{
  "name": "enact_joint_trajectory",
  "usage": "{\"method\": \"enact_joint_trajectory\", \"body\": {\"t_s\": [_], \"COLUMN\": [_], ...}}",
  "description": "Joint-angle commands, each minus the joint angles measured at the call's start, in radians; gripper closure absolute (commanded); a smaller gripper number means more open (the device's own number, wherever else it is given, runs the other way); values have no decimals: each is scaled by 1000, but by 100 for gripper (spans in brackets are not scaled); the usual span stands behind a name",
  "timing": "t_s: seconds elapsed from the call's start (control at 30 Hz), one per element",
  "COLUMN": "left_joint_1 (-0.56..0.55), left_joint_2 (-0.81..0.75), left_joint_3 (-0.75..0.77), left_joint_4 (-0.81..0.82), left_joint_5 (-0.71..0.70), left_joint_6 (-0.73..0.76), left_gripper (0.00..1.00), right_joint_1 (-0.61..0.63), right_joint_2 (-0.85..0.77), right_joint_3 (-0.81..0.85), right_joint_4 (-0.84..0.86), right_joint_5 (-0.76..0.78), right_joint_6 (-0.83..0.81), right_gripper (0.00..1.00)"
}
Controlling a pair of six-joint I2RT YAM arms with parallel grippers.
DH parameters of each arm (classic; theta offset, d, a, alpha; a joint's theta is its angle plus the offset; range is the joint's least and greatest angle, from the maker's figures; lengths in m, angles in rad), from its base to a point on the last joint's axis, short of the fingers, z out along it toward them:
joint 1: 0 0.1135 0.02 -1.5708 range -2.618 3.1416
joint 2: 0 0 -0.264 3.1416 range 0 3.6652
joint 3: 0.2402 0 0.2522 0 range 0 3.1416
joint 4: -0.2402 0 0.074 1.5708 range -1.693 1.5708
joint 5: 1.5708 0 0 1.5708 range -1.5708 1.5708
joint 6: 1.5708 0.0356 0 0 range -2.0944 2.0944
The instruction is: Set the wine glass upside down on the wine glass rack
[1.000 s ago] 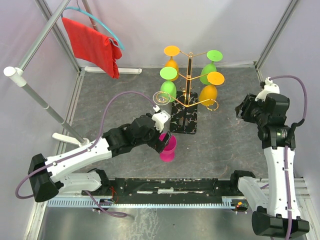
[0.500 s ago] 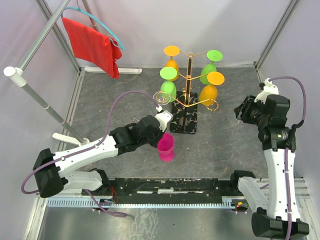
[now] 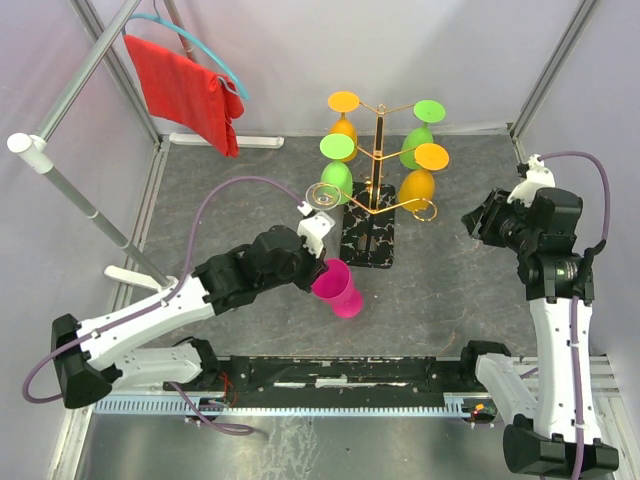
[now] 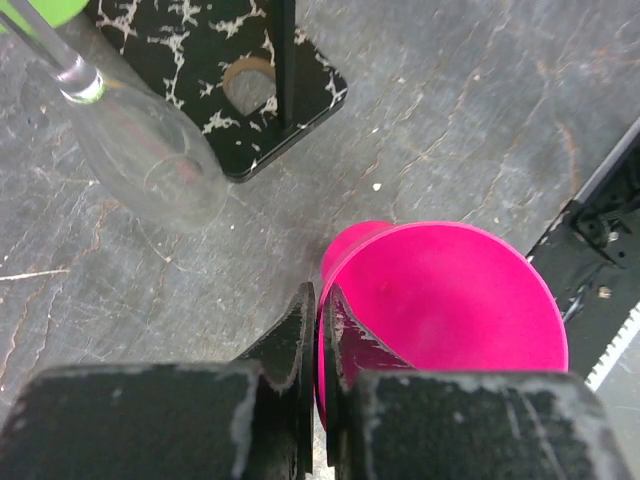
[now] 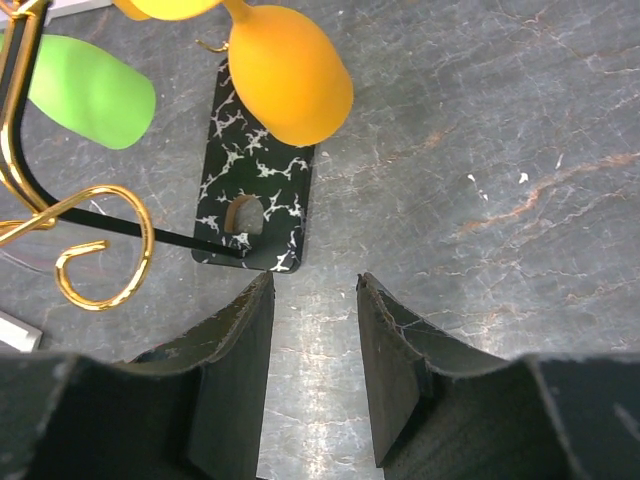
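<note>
The pink wine glass [image 3: 338, 289] is tilted in front of the rack, and my left gripper [image 3: 322, 268] is shut on its rim. In the left wrist view one finger is inside the pink wine glass [image 4: 450, 310] and one outside, with the left gripper [image 4: 318, 300] pinching the wall. The gold wine glass rack [image 3: 378, 150] stands on a black marble base [image 3: 368, 240] and holds orange, green and clear glasses upside down. To the right of the rack my right gripper [image 3: 482, 222] is open and empty, and its wrist view shows the right gripper [image 5: 315, 285] over bare table.
A clear glass [image 4: 150, 165] hangs close to the rack base [image 4: 200, 60], left of the pink glass. An orange glass [image 5: 290, 75], a green glass [image 5: 90, 90] and a gold curl [image 5: 100, 265] hang near my right gripper. At the back left, a red cloth [image 3: 185, 90] hangs on a pole.
My left gripper has closed on the pink glass's rim and tilted the glass. The right arm has edged slightly left.
</note>
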Motion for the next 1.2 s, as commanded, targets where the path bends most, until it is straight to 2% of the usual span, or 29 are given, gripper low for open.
{"method": "enact_joint_trajectory", "body": {"t_s": [0.0,0.17,0.37,0.6,0.87,1.17], "left_joint_1": [-7,-7,-7,-7,-7,-8], "left_joint_2": [-58,-155,-180,-112,-19,63], "left_joint_3": [55,88,199,252,290,331], "left_joint_4": [45,136,207,358,497,649], "left_joint_5": [67,150,125,58,22,10], "left_joint_6": [-41,-66,-46,10,33,50], "left_gripper": [97,97,97,97,97,97], "right_joint_1": [3,2,2,3,5,13], "right_joint_2": [1,13,-4,-6,-3,27], "right_joint_3": [62,162,265,274,217,204], "right_joint_4": [26,-21,-14,24,168,173], "right_joint_5": [-79,-192,-255,-320,-409,-422], "right_joint_6": [24,42,85,144,231,218], "right_gripper": [54,54,53,53,53,53]}}
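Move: The left hand already pinches the rim of the pink wine glass, which hangs slanting below, its middle about 4 cm right, 2 cm back and 6 cm down. The empty right gripper that it is going to meet is some 33 cm right, 8 ahead and 8 higher; the clear glass on the rack is about 14 cm ahead, level sideways and in height. From the right hand, the pink glass lies roughly 29 cm left, 10 back and 14 below; the nearest orange glass, 11 left, 14 ahead, level. Keeping its pinch on the pink glass's rim, the left hand lifts it about 20 cm almost straight up, edging back a little at first, then carries it some 5 cm right and as far forward towards the right gripper, while tilting its fingers up by nearly 40 degrees until they point about level and the foot swings out to the right. The right hand rises some 12 cm and comes about 7 cm left to meet the foot, rolling its left side up and turning counter-clockwise, fingers staying half open without closing on the glass. ##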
